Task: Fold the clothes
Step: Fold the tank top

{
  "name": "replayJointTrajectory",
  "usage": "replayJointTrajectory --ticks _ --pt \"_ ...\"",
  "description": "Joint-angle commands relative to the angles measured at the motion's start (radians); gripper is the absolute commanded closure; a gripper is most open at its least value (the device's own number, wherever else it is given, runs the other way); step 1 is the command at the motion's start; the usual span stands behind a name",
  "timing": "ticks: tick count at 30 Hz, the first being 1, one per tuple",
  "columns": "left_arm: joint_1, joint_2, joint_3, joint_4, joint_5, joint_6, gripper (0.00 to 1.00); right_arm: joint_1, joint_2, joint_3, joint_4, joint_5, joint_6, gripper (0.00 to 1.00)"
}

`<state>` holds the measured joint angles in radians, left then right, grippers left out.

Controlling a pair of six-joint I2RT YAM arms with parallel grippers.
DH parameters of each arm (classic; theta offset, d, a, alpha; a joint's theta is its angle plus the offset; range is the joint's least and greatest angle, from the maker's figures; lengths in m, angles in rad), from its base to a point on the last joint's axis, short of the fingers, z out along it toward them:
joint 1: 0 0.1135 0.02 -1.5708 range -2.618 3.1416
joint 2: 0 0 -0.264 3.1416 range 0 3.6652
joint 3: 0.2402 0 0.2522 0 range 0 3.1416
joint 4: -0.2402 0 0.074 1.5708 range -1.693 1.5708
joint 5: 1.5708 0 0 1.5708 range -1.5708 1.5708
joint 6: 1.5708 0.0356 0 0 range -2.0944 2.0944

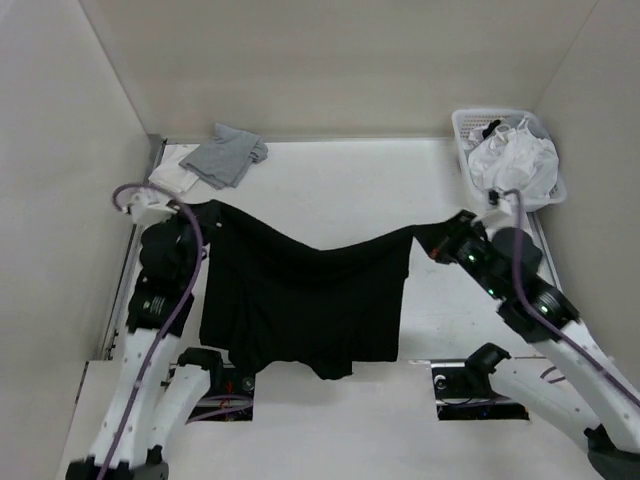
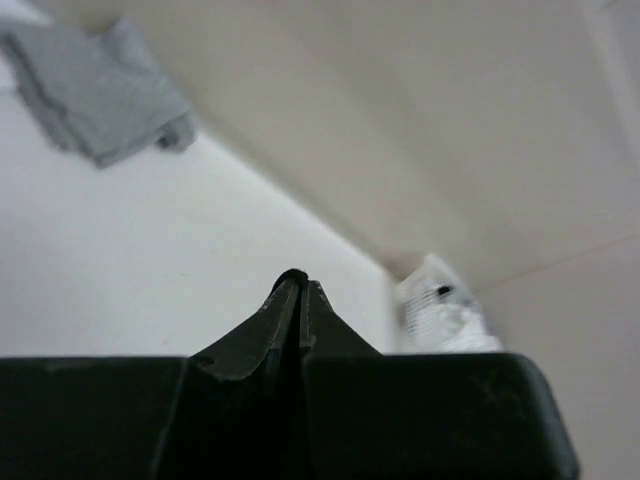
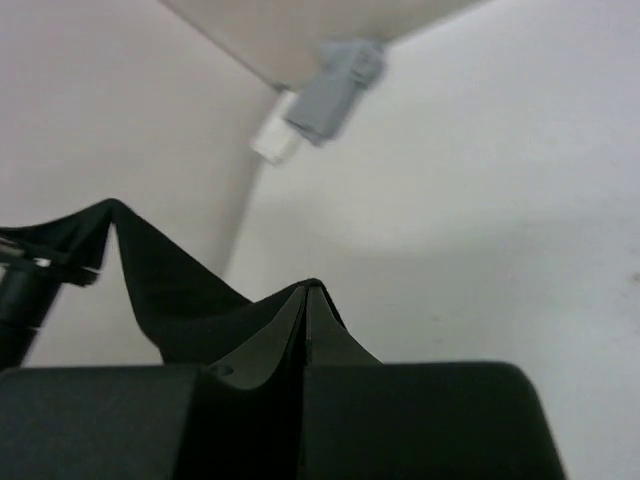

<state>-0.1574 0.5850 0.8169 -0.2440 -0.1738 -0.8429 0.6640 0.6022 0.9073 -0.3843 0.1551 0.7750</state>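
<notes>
The clothes (image 1: 300, 300), a black T-shirt, hang spread between my two grippers, with the top edge sagging in the middle and the lower part draping toward the table's near edge. My left gripper (image 1: 203, 208) is shut on the shirt's upper left corner. My right gripper (image 1: 430, 238) is shut on the upper right corner. In the left wrist view the left gripper (image 2: 300, 282) has its jaws pressed together. The right wrist view shows the right gripper (image 3: 308, 290) closed, with black cloth (image 3: 160, 280) stretching away to the left.
A grey garment (image 1: 228, 155) lies at the back left, partly over a white one (image 1: 172, 178). A white basket (image 1: 462, 125) full of white garments (image 1: 512, 165) stands at the back right. Walls enclose the table on three sides.
</notes>
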Motion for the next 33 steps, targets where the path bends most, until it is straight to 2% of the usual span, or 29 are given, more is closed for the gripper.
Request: replayJointTrajectory --ticks 1,4,7,10,13,16,25,30,33 --pt "0.022 0.191 -0.079 0.069 0.011 0.019 1.00 -0.149 0.179 -0.077 0.146 -0.142 -0.026 0.99" --pt "0.040 0.420 -0.097 0.220 0.002 0.001 1.00 -0.315 0.434 -0.100 0.348 -0.316 -0.002 0.99" --pt "0.058 0.692 -0.010 0.333 -0.007 -0.021 1.00 -0.398 0.727 -0.004 0.484 -0.414 0.021 0.99" --pt "0.088 0.916 0.158 0.371 0.008 -0.025 1.00 -0.458 0.956 0.170 0.493 -0.465 0.026 1.00" --pt "0.101 1.044 0.299 0.354 0.055 -0.028 1.00 -0.496 1.056 0.277 0.467 -0.482 0.029 1.00" --pt "0.098 1.021 0.298 0.364 0.074 -0.025 1.00 -0.510 1.020 0.243 0.476 -0.483 0.026 1.00" --pt "0.097 0.647 -0.177 0.474 0.072 -0.070 0.99 -0.545 0.679 -0.238 0.648 -0.486 0.072 0.99" --pt "0.112 0.491 -0.320 0.468 0.115 -0.062 0.99 -0.542 0.535 -0.395 0.637 -0.483 0.070 0.99" --pt "0.124 0.448 -0.360 0.457 0.135 -0.056 0.99 -0.522 0.467 -0.452 0.621 -0.463 0.079 0.99"
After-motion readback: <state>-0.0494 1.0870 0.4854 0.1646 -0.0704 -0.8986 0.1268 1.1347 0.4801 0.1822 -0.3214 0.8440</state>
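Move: I hold the tank top aloft by two corners, its free edge hanging back towards me. The table patch it is going to is about 33 cm below both hands: 7 cm ahead and 20 cm right of my left, 13 cm ahead and 20 cm left of my right. From my left hand, the grey cloth is some 38 cm ahead, 10 cm left, the white cloth 32 cm ahead, 24 cm left. The basket is about 38 cm ahead and 33 cm right of my right hand. With both fingertip pinches kept shut, I fling my hands forward and down together, a good 20 cm each way, wrists tipping down some 35 degrees, to lay the hanging part on the table. Then, after rising a few centimetres, I draw the held edge back towards me about 13 cm over the cloth, sinking slightly again as I finish. ##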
